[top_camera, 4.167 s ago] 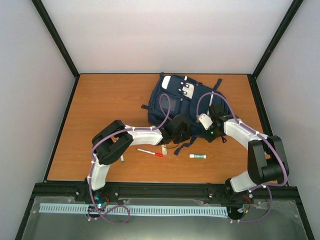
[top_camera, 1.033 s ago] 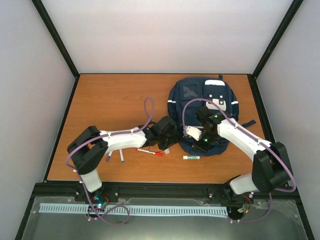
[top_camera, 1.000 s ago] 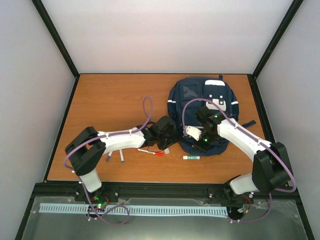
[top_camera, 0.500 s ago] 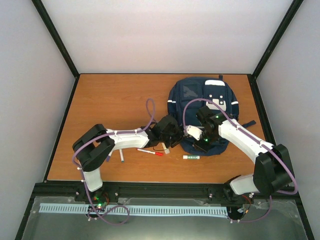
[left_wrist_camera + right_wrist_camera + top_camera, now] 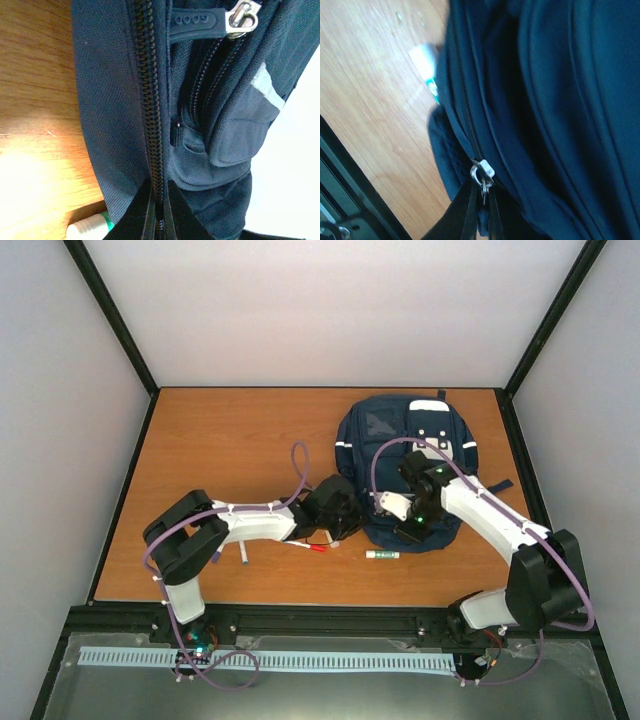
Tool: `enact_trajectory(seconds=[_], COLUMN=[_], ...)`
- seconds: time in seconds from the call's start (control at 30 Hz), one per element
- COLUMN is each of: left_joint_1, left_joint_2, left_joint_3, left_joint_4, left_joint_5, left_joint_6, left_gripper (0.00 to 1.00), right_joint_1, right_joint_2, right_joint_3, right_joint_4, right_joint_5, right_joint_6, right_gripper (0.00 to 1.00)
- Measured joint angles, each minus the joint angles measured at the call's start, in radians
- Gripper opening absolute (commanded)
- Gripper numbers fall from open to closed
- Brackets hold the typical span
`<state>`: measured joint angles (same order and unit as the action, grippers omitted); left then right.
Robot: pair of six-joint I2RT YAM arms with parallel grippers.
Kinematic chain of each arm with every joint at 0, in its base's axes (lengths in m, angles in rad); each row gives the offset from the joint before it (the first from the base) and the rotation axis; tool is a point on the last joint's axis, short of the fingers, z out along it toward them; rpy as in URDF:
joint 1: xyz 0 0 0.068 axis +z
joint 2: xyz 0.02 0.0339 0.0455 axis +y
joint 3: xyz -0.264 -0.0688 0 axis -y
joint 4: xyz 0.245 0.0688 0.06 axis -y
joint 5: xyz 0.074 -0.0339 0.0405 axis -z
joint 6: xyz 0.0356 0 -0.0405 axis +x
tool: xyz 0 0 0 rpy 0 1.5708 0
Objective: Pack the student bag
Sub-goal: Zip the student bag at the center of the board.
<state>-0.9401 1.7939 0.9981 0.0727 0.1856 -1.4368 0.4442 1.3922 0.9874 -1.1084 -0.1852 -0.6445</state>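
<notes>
The student bag [image 5: 405,445], navy blue with white patches, lies flat at the back right of the table. My left gripper [image 5: 352,526] is at its near left edge. In the left wrist view the fingers [image 5: 142,215] are shut on the bag's zipper seam [image 5: 150,110]; a rubber zip pull [image 5: 195,22] with a metal slider shows above. My right gripper [image 5: 408,532] is at the bag's near edge. In the right wrist view it [image 5: 481,210] is shut on the pull hanging from a metal zip slider [image 5: 482,172]. The bag's inside is hidden.
A white glue stick with a green band [image 5: 385,554] lies just in front of the bag; it also shows in the left wrist view [image 5: 87,227] and the right wrist view [image 5: 427,62]. A red-capped pen [image 5: 308,547] and another pen [image 5: 243,558] lie near the left arm.
Since four seconds ago the bag has moved right and turned. Over the last second the left arm's elbow has shifted and both grippers have stayed at the bag's near edge.
</notes>
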Motion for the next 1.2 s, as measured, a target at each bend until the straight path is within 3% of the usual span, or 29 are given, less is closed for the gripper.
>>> enact_trajectory(seconds=[0.47,0.83,1.2], left_joint_1=[0.013,0.033,0.066], left_joint_2=[-0.034,-0.058,-0.106], left_joint_3=[-0.059,-0.098,-0.132], left_joint_4=[0.040,0.059,0.022], left_joint_5=[-0.006,-0.004,-0.030], left_joint_6=[0.006,0.020,0.028], left_gripper=[0.01,0.01,0.01], right_joint_1=[-0.197,-0.435,-0.656], right_joint_2=[0.000,0.006,0.149], right_joint_3=[-0.037,-0.046,0.042], right_joint_4=[-0.076,-0.072,-0.025], right_joint_5=[0.032,0.090,0.190], right_joint_6=[-0.136,-0.278,-0.406], right_gripper=[0.03,0.03,0.03])
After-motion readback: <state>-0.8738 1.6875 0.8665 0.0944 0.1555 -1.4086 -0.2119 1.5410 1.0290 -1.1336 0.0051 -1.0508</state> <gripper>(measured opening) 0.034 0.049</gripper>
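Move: The right fingers hold the zip pull at the bag's near edge; the bag's near right corner lies about 12 cm to their right, roughly 1 cm ahead and 3 cm lower. The green-capped tube lies some 8 cm to their left, 6 cm back and 7 cm down. From the left hand, shut on the zip band at the near left corner, that right corner is about 24 cm to the right and level fore-and-aft, some 2 cm below. Draw the right gripper about 18 cm to the right along the bag's near edge and past its near right corner, keeping the zip pull pinched; sink a little and curve forward at the end, turning clockwise some 15 degrees. Keep the left gripper shut on the zip band and pull it about 4.5 cm left against that draw, mostly in the last part. ##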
